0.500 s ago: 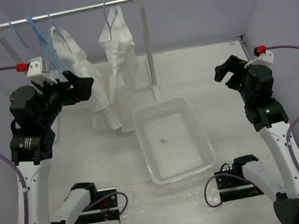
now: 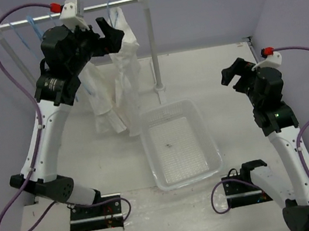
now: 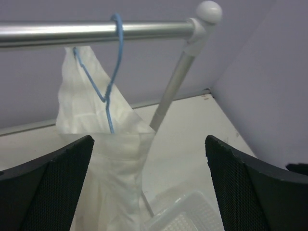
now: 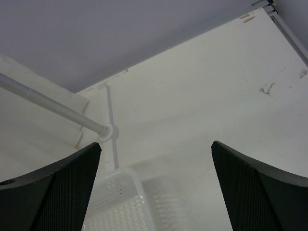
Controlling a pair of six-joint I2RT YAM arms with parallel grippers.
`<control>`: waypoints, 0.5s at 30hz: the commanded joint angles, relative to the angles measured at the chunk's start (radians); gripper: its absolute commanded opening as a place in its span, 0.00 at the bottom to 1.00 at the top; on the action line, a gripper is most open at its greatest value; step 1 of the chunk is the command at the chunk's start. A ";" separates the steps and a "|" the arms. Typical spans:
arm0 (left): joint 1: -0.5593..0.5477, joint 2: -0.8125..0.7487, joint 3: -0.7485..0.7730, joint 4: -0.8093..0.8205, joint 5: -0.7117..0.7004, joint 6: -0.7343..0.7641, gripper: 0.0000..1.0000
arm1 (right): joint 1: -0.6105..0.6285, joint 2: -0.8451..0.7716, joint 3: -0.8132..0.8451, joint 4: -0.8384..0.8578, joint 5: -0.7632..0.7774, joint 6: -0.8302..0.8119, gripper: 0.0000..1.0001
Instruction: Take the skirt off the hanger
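The skirt (image 2: 124,79) is a long, wrinkled white garment that hangs from a blue hanger (image 2: 112,13) hooked over the metal rail (image 2: 123,2). My left gripper (image 2: 112,32) is raised to rail height just left of the skirt's top, open and empty. In the left wrist view the skirt (image 3: 96,120) and its hanger (image 3: 113,72) hang ahead of the left gripper (image 3: 149,144), toward its left finger, apart from both pads. My right gripper (image 2: 232,74) hovers open at the right side of the table; the right wrist view shows the right gripper (image 4: 156,144) holding nothing.
A second white garment (image 2: 99,95) hangs left of the skirt, partly behind my left arm. Empty blue hangers (image 2: 33,29) hang at the rail's left end. The rack's upright post (image 2: 154,50) stands right of the skirt. A clear plastic basket (image 2: 148,146) sits on the table below.
My left arm has moved forward and right to the rail, and its open gripper now faces the skirt's top. The right arm has not moved.
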 commanded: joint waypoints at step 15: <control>0.001 0.295 0.146 0.161 -0.292 0.119 0.61 | -0.002 -0.008 0.035 -0.009 -0.034 -0.057 0.99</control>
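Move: The neck of the blue hanger carrying the skirt is about 11 cm ahead of the left gripper, neither left nor right of it, and some 7 cm lower. The rod crosses about 9 cm ahead, roughly at hand height; the top of its right post stands 11 cm to the right at that same distance ahead, and the other hangers some 18 cm to the left. From the right hand the neck lies about 18 cm ahead, 35 cm left and 10 cm higher. Bring the left gripper about 11 cm forward towards the skirt's hanger, sinking some 7 cm so the fingers reach in below the rod. Swing the wrist about 15 degrees counter-clockwise to line the fingers up with the hanger's neck, and from partway in start closing them, to a bit over half open, with the neck and the skirt's top edge showing between the tips. ##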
